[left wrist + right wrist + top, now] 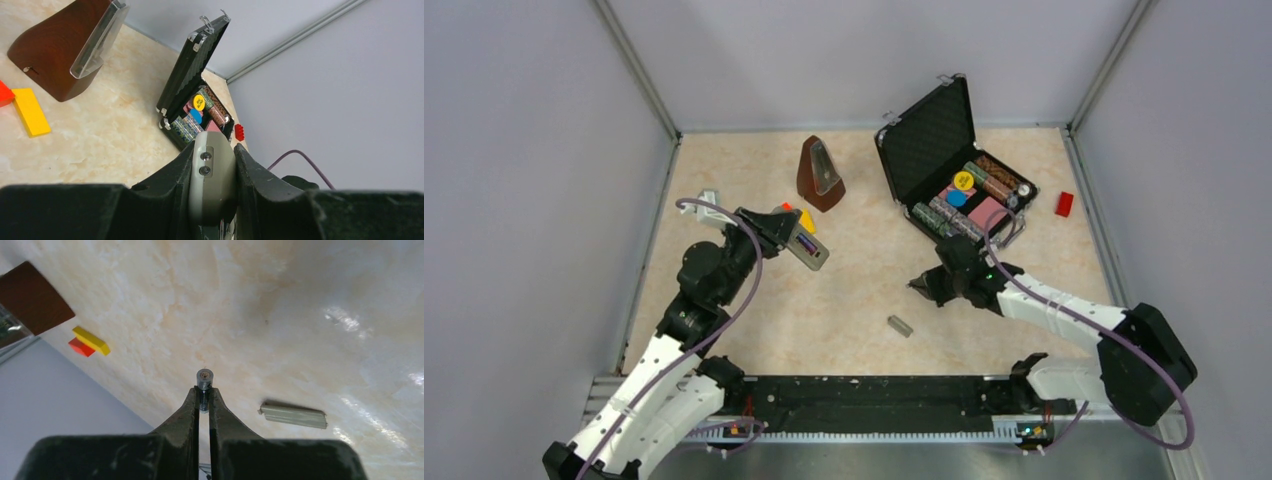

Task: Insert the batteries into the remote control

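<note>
My left gripper (792, 238) is shut on the remote control (810, 248) and holds it off the table at the left, grey back up. A bluish-purple battery (806, 243) shows in its open back. In the left wrist view the remote's rounded end (212, 175) is clamped between the black fingers. My right gripper (920, 286) hovers mid-table, shut on a dark grey battery (204, 379) whose tip pokes out past the fingertips. The two grippers are well apart.
A small grey cover piece (900, 326) lies on the table near the front, also in the right wrist view (293, 416). A brown metronome (821, 172) stands at the back. An open black case (924, 140) with chips sits back right, a red block (1064, 204) beside it. Yellow and red blocks (31, 111) lie near the left gripper.
</note>
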You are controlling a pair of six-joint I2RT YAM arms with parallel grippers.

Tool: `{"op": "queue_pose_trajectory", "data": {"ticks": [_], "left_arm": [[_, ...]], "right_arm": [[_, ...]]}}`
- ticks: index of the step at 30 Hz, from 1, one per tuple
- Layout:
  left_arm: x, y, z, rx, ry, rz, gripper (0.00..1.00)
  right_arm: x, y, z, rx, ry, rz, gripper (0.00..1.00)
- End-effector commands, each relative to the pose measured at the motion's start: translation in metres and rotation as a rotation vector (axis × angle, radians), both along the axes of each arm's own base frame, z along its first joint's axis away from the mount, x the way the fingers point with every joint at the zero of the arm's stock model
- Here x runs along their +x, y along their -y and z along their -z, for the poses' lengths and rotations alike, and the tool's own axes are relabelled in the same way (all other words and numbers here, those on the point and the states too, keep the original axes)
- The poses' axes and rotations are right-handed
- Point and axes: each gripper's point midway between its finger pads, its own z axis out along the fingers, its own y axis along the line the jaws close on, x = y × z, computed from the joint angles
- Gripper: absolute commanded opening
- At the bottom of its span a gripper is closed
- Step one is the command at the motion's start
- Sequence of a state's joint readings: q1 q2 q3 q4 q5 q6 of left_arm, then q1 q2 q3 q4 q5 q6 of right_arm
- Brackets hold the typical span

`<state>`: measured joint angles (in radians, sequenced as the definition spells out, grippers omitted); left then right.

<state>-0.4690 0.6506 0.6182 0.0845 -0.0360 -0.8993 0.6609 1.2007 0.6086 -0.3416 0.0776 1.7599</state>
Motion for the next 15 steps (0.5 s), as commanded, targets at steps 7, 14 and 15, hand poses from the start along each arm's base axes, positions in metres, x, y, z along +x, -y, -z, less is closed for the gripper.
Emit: {"op": "queue_pose_trajectory", "data": {"ticks": [7,14,15], "left_arm": [[-0.004,-0.007,-0.001,-0.012,0.012,-0.021,0.0],[-0.007,-0.006,0.001,-0.018,-0.004,-0.012,0.0],[-0.007,-0.006,0.002,-0.023,-0.009,-0.015,0.0]], "right_arm": [[-0.007,0.012,0.05,-0.092,-0.154,0.101,0.13],[0.003,0.007,0.024,-0.108,-0.064,0.024,0.52],[0.004,0.008,0.016,-0.107,-0.041,0.013,0.54]]}}
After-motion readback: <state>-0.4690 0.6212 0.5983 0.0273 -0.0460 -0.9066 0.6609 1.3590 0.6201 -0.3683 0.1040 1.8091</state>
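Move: Your right hand holds a battery upright-ish over bare table; the spot to set it on is almost straight below, about 7 cm down and 1 cm to the right. The grey battery cover lies some 7 cm back and 3 cm left of the hand, the open poker case about 22 cm ahead and 15 cm right. From the left hand, which holds the remote, that spot is roughly 23 cm right, 3 cm back and 31 cm below. Lower the right gripper about 5 cm to the bare table just beyond the battery cover, easing roughly 1 cm back and 1 cm right and tilting the fingers some 10 degrees more upright. As it bottoms out, open the fingers to about half, let go of the battery, and start barely up again. Keep the remote gripped in the left hand, letting it sink slightly. ##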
